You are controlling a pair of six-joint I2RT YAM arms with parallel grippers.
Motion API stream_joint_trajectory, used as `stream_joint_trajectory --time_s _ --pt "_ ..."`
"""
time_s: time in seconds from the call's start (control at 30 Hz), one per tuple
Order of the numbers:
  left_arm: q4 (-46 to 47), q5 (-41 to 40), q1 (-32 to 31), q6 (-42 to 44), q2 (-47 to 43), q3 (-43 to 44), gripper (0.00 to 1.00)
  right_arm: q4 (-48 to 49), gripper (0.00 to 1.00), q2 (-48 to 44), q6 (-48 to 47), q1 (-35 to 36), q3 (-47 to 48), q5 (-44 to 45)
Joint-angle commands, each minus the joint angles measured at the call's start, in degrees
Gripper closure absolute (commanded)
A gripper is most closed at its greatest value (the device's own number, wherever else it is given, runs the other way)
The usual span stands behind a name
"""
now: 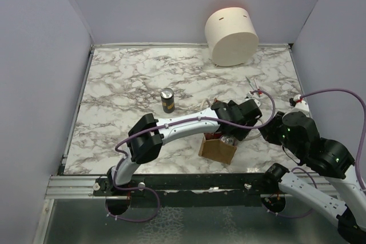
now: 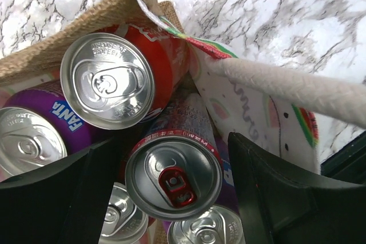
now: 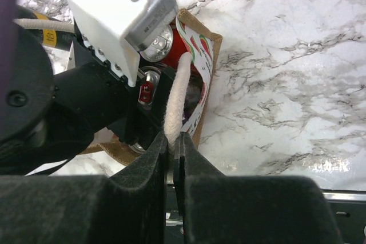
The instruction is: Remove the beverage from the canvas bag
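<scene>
The canvas bag (image 1: 216, 149) stands at the table's near edge, its burlap rim (image 2: 86, 20) and printed lining showing in the left wrist view. Several beverage cans fill it: a red one (image 2: 108, 81), a purple Fanta (image 2: 40, 135), and a red-tabbed can (image 2: 173, 176). My left gripper (image 2: 171, 144) reaches down into the bag, open, one finger on each side of the red-tabbed can and close to it. My right gripper (image 3: 174, 141) is shut on the bag's white rope handle (image 3: 178, 92) and holds it up at the bag's right side. Another dark can (image 1: 167, 100) stands alone on the marble.
A large cream cylinder (image 1: 231, 37) sits at the back wall. Grey walls close in the marble table (image 1: 126, 78) on three sides. The left arm (image 1: 171, 125) stretches across the near middle, and the right arm (image 1: 300, 135) crowds the near right corner.
</scene>
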Motion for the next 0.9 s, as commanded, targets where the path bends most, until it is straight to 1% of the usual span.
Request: stream_joint_trajectory --time_s 0.0,0.23,0.4,0.53,0.73,0.87 --pt "-1.8 0.5 -0.6 0.8 2.0 0.7 0.23 2.0 0.96 -0.9 -0.1 0.1 -0.6 2.0" --pt "-0.8 0.1 -0.6 1.1 2.8 -1.4 0.23 1.7 0.95 -0.8 0.6 0.1 -1.8 1.4" --pt "-2.4 0.8 -0.6 2.6 4.5 2.0 0.33 2.1 0.94 1.6 0.0 0.0 -1.7 1.0" --pt "-3.2 1.1 -0.3 3.7 4.4 3.1 0.44 1.2 0.94 4.0 0.5 0.1 -2.0 0.9" --pt "-4.4 1.5 -0.1 4.7 3.7 4.7 0.70 0.8 0.94 2.0 2.7 0.0 -2.4 1.9" --pt "-5.1 2.6 0.0 5.1 2.4 6.2 0.76 0.4 0.94 0.8 3.7 0.0 -2.3 2.9"
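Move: The can with the red tab sits upright in the bag, right under the left hand's open fingers, its middle some 5 cm lower. The Coke can stands about 6 cm ahead and 1 cm right of it, the Fanta can 7 cm ahead and 6 cm left, and a silver-topped can about 5 cm left and 1 cm ahead. From the right hand, holding the bag handle, the red-tab can is roughly 9 cm left, 4 cm ahead and 14 cm below. Down by about 2 cm the left hand sinks, its fingers sliding over either side of the red-tab can; late in the descent they close until both pads pinch the can's upper body, and the hand then stays there. The right hand keeps its grip on the bag handle and eases down a little over 1 cm. ##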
